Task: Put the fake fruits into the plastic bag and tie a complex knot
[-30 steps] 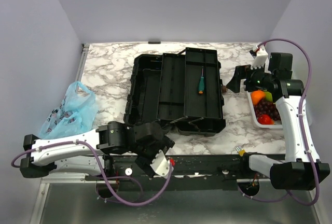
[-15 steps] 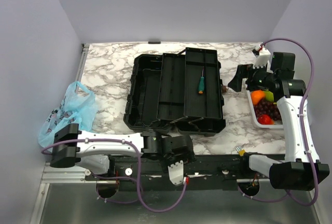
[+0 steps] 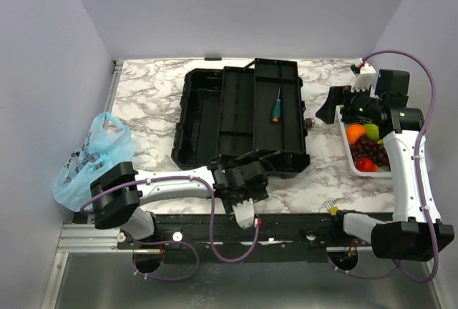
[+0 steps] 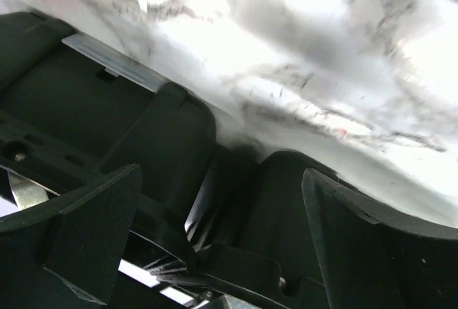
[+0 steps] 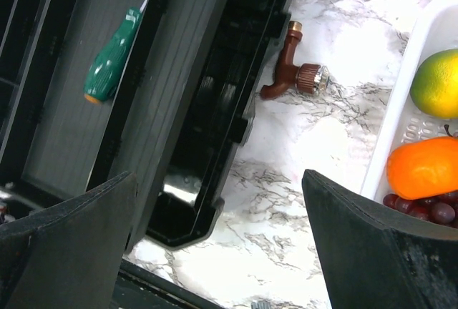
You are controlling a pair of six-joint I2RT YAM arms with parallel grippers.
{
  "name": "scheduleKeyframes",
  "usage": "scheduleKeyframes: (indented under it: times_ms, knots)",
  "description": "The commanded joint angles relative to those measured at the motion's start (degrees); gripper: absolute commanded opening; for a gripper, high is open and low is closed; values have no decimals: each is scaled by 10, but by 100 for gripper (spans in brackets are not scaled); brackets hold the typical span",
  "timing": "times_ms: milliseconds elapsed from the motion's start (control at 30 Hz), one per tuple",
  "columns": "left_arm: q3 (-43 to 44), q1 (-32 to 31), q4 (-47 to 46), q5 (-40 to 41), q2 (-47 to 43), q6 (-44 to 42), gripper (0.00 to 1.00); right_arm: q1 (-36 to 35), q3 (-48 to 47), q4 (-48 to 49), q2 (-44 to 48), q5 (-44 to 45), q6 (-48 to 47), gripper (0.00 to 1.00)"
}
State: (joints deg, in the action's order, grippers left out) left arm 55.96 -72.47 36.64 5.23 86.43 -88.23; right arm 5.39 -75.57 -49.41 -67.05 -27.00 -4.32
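Observation:
The light-blue plastic bag (image 3: 93, 157) lies crumpled at the table's left edge, far from both grippers. The fake fruits sit in a white basket (image 3: 348, 153) at the right: an orange (image 3: 356, 133), a green one (image 3: 371, 131), purple grapes (image 3: 368, 149) and a red one (image 3: 366, 165). My right gripper (image 3: 330, 106) hangs open just left of the basket, over bare marble (image 5: 220, 177); the orange (image 5: 422, 167) and green fruit (image 5: 436, 84) show at its right. My left gripper (image 3: 240, 169) is open against the black toolbox's front edge (image 4: 222, 173). No knot shows.
An open black toolbox (image 3: 240, 116) fills the table's middle, with a green-handled screwdriver (image 3: 275, 113) on its tray. A small brown tap-shaped piece (image 5: 295, 74) lies between the toolbox and the basket. Purple walls close in on both sides.
My left arm swung from the bag's side rightward along the front edge to the toolbox front. The toolbox shifted slightly away. The right arm barely moved.

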Motion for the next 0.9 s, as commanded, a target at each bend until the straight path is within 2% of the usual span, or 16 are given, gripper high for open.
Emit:
scheduleKeyframes:
  times_ms: [0,233,433,567,733,867]
  knots:
    - [22,73,-92,47,18,-46,98,6,-19,1,-11,2,12,100]
    - [69,173,-146,32,74,-109,98,6,-23,2,-21,8,11,100]
    - [138,241,-160,-3,128,-113,98,6,-27,3,-29,12,10,100]
    - [154,286,-182,-19,143,-133,98,6,-29,3,-31,11,9,100]
    - [203,304,-184,-30,167,-101,98,6,-30,7,-34,6,12,100]
    - [183,295,-122,-59,110,-67,98,6,-42,3,-31,6,3,100]
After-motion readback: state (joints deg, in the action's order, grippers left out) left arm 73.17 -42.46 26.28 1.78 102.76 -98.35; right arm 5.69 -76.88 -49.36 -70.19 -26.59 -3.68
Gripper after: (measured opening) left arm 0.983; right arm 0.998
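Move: The black toolbox's middle is about 18 cm ahead of the left hand, neither left nor right of it and at roughly its height, with its near side right at the open fingers. The screwdriver in the raised tray lies some 18 cm ahead, 11 cm right and 8 cm up; the brown tap is 18 cm ahead, 24 cm right and 6 cm down. From the right hand, the toolbox's middle is 3 cm ahead, 28 cm left and 20 cm down. Forward in one long sweep of about 22 cm, the left hand keeps its wide-open, mostly downward fingers against the toolbox's near side and pushes the toolbox away from the bases. Later it drifts slightly left and up and eases to a stop, the wrist having turned about 20 degrees counter-clockwise. ##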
